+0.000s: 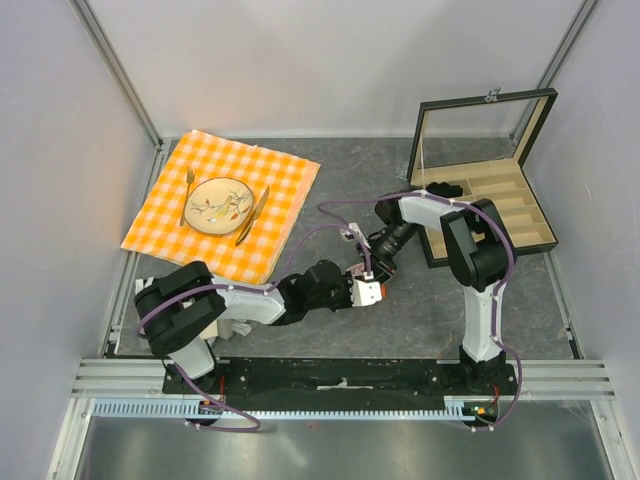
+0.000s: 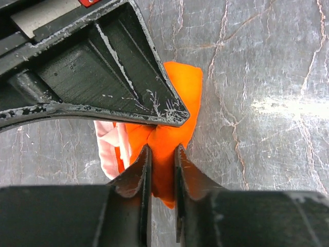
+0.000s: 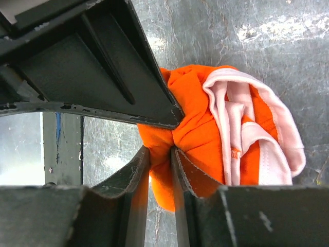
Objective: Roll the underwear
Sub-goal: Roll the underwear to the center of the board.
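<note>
The underwear [image 1: 371,291] is a small orange-red garment with white trim, bunched up at the middle of the grey table, between the two grippers. My left gripper [image 1: 363,290] reaches in from the left and is shut on a fold of the underwear [image 2: 177,103]. My right gripper [image 1: 377,272] comes down from the upper right and is shut on another fold of the underwear [image 3: 198,128]; its white trim [image 3: 241,139] bulges to the right of the jaws. In the top view most of the garment is hidden under both grippers.
An orange checkered cloth [image 1: 285,175] lies at the back left with a plate [image 1: 221,205], fork [image 1: 188,190] and knife [image 1: 252,216] on it. An open black compartment box [image 1: 500,200] stands at the back right. Grey walls enclose the table.
</note>
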`<state>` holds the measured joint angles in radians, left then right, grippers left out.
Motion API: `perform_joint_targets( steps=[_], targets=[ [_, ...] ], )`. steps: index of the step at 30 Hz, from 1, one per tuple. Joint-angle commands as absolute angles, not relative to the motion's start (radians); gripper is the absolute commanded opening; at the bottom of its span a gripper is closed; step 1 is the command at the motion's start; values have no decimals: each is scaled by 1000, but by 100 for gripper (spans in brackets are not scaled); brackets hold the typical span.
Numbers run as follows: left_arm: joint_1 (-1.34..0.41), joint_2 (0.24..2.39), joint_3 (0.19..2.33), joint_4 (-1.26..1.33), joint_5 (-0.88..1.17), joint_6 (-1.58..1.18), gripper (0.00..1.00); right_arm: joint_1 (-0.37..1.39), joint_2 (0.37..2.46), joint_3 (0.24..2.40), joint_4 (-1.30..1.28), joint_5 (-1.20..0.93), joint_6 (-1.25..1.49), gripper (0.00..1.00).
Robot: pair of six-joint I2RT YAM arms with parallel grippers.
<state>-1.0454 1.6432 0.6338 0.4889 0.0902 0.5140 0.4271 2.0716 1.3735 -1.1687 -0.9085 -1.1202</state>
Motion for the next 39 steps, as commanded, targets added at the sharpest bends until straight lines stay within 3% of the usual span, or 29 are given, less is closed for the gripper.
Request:
perform_joint_targets(
  steps=[1, 3, 13, 18, 25, 31, 39],
  targets=[
    [-1016, 1684, 712, 361, 66, 459, 13, 428, 2086, 1364, -1144, -845, -1134, 32],
    [-996, 1690, 762, 257, 90, 378, 2, 422, 2069, 1362, -1150, -856, -1135, 34],
    [-870, 1750, 805, 146, 402, 190, 2, 331, 1879, 1351, -1164, -948, -1152, 57],
    [-815, 1789, 815, 144, 494, 111, 2, 290, 1865, 1345, -1144, -965, -1144, 61],
    [-758, 1847, 834, 144, 555, 35, 2, 288, 1897, 1319, -964, -951, -938, 75],
    [-739, 1897, 859, 129, 565, 8, 2, 298, 1934, 1318, -812, -916, -736, 76],
    [-715, 1921, 854, 144, 586, -41, 2, 318, 1996, 1296, -762, -796, -719, 77]
  ],
)
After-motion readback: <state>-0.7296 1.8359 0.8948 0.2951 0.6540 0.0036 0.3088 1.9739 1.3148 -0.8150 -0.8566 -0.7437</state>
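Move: The left fingers flank the near-left corner of the rolled underwear, whose middle lies about 2 cm ahead, 2 cm right and a centimetre lower. The plate is some 31 cm left of this hand and 16 cm ahead, the grey cloth about 27 cm left and 6 cm back. The right fingers pinch the near-right part, with the underwear's middle about 2 cm ahead and 2 cm left, a centimetre down; the compartment box lies some 23 cm right and 14 cm ahead. Forward, the left hand shifts about 3 cm once its fingers have tightened their pinch on the underwear's near corner, tipping over to point more steeply down. The right hand opens and lets go, climbs about 5 cm while drawing forward and right, then passes on forward and sinks low over the waistband side, fingers wide, turned some 20 degrees clockwise. ##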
